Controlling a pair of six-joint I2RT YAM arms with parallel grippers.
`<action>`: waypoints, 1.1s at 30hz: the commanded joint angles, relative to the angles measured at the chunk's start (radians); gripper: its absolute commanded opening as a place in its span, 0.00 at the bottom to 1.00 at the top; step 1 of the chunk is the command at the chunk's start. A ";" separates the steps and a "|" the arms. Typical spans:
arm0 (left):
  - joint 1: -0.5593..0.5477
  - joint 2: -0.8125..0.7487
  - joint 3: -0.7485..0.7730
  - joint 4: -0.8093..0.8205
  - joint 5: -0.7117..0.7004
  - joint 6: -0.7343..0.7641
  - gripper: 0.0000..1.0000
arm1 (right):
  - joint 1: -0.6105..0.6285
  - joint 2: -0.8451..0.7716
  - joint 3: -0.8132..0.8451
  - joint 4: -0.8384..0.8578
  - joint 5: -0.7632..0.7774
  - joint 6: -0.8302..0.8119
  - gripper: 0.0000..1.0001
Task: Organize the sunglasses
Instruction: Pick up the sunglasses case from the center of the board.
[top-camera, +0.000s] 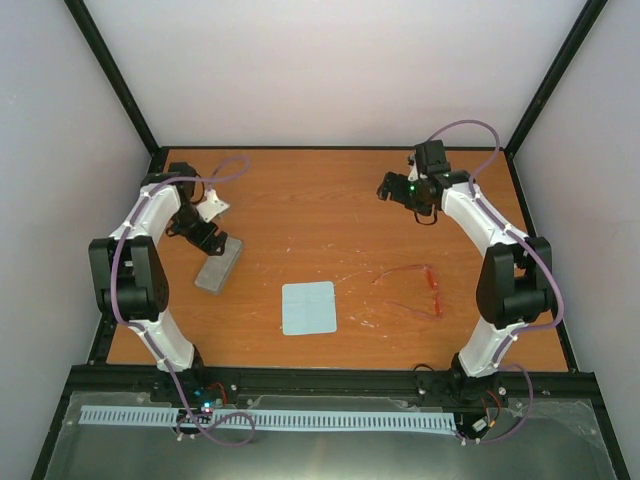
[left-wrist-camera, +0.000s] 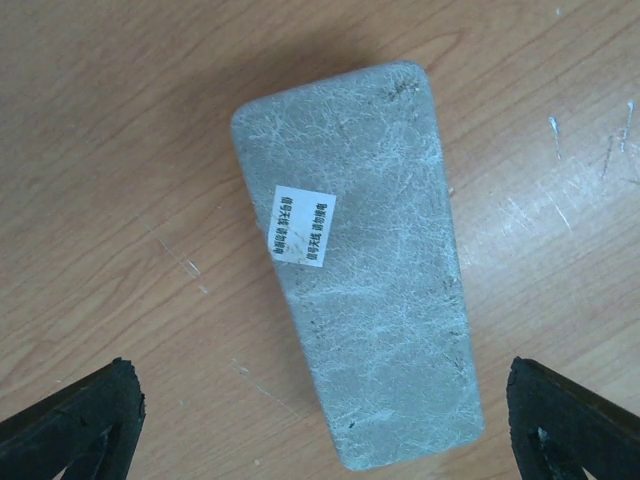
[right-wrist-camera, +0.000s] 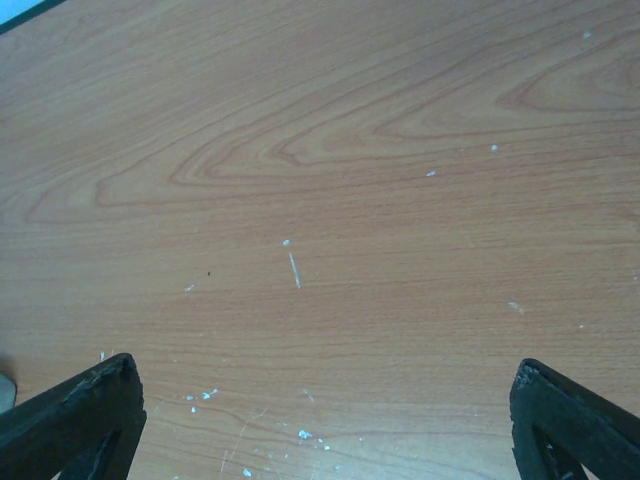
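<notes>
The sunglasses (top-camera: 415, 288), with a thin red-pink frame and long slim arms spread open, lie on the table at the right, inward of the right arm's base; they show in neither wrist view. A grey rectangular case (top-camera: 220, 265) lies closed at the left; in the left wrist view it (left-wrist-camera: 365, 260) fills the middle, with a white label on top. My left gripper (top-camera: 200, 235) hangs open just above the case's far end, touching nothing. My right gripper (top-camera: 400, 190) is open and empty over bare table at the back right, well behind the sunglasses.
A pale blue square cloth (top-camera: 308, 307) lies flat near the table's front middle. A black frame rail (top-camera: 330, 378) runs along the front edge, with black uprights at the back corners. The wooden table (right-wrist-camera: 320, 200) shows small white specks.
</notes>
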 joint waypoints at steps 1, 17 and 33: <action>-0.002 -0.009 0.003 -0.052 0.003 -0.009 0.99 | 0.014 0.016 -0.002 -0.028 -0.024 -0.017 0.97; -0.074 0.052 -0.088 0.014 -0.066 -0.071 0.99 | 0.045 -0.021 -0.077 -0.013 -0.028 0.005 0.98; -0.102 0.073 -0.175 0.115 -0.173 -0.128 0.94 | 0.044 -0.030 -0.088 -0.002 -0.055 -0.013 0.92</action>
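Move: The sunglasses case lies almost under the left hand, about 2 cm back, 2 cm to its right and 7 cm below. The blue cloth is some 25 cm to that hand's right and 13 cm back. From the right hand, the case lies about 42 cm to the left, 12 cm back and 13 cm lower. Wide-open left hand sinks about 6 cm and draws back 4 towards the case; right eases down and back. ##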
